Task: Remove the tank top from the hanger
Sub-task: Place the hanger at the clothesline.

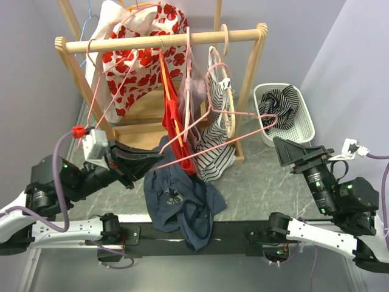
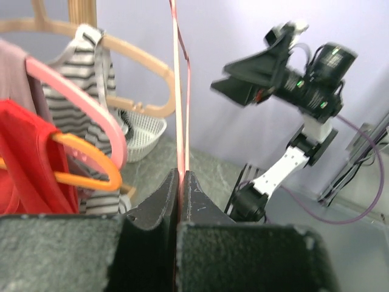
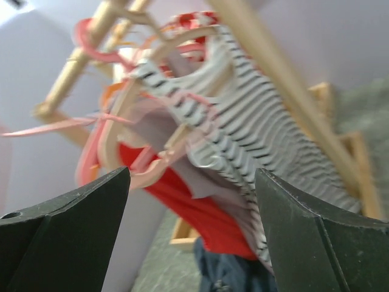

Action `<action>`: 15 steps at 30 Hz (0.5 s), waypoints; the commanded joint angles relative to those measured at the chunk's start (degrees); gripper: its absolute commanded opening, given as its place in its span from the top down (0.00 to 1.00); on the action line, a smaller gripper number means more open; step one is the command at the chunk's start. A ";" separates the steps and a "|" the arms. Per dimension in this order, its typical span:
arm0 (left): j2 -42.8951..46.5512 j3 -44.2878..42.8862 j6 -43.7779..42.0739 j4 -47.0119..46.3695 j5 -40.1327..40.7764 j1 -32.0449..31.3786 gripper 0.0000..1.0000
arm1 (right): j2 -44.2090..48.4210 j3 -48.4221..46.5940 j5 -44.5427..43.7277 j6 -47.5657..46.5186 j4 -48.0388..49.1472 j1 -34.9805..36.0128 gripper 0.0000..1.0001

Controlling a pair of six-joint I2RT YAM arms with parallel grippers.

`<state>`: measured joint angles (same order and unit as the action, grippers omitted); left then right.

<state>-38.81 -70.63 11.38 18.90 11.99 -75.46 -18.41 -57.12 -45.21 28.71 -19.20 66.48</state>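
A thin pink hanger (image 1: 231,141) slants high over the table in front of the rack. My left gripper (image 1: 159,160) is shut on its near end. In the left wrist view the pink wire (image 2: 180,109) runs straight up out of the closed left gripper (image 2: 181,177). A navy tank top (image 1: 179,198) lies crumpled on the table below the hanger. Its upper edge is well below the hanger's near end, and no strap is still on the wire. My right gripper (image 1: 281,152) hovers open to the right, nothing between its fingers. The right wrist view shows this gripper (image 3: 191,179) facing the hung clothes and the navy top (image 3: 234,274).
A wooden rack (image 1: 164,41) carries a floral garment (image 1: 140,58), a red garment (image 1: 172,112) and a striped top (image 1: 216,131) on other hangers. A white basket (image 1: 304,125) with striped cloth stands at the right. The table's front edge runs just beyond the arm bases.
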 commanded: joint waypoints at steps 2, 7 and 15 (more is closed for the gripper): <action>0.32 -3.88 -3.37 -8.70 -5.48 -0.12 0.99 | -0.49 -2.29 -13.41 5.12 -7.33 -0.03 0.09; -2.85 -9.00 -6.36 -3.96 -3.30 -0.13 0.99 | -0.57 -3.43 -15.87 11.26 -13.48 -0.03 0.07; 2.15 -5.05 -5.93 -0.88 15.16 -0.21 0.99 | -10.58 -8.96 -20.88 22.57 -28.58 -0.12 0.05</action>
<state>-39.75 -77.34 5.98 18.37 17.28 -75.46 -22.61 -61.32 -60.40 40.14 -36.12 66.48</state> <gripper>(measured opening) 0.043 0.946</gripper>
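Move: The bare stretch of clothesline rail for the pink hanger lies about 30 cm ahead of my left hand, 8 cm to its left and some 8 cm above. The empty pink hanger already hung there is around 24 cm ahead and 14 cm left, at about hand height. The red top hangs about 22 cm ahead, 4 cm right and 8 cm lower. From my right hand, that bare stretch is some 23 cm ahead, 39 cm left and 12 cm up. With my left fingers still shut on one corner of the pink hanger, I raise it about 5 cm, easing back slightly, then bring it left and a little forward towards the rail, tilting the fingertips up and finally turning a touch counter-clockwise. My open, empty right hand sinks about 4 cm and shifts right and slightly forward, tipping down and turning clockwise. ##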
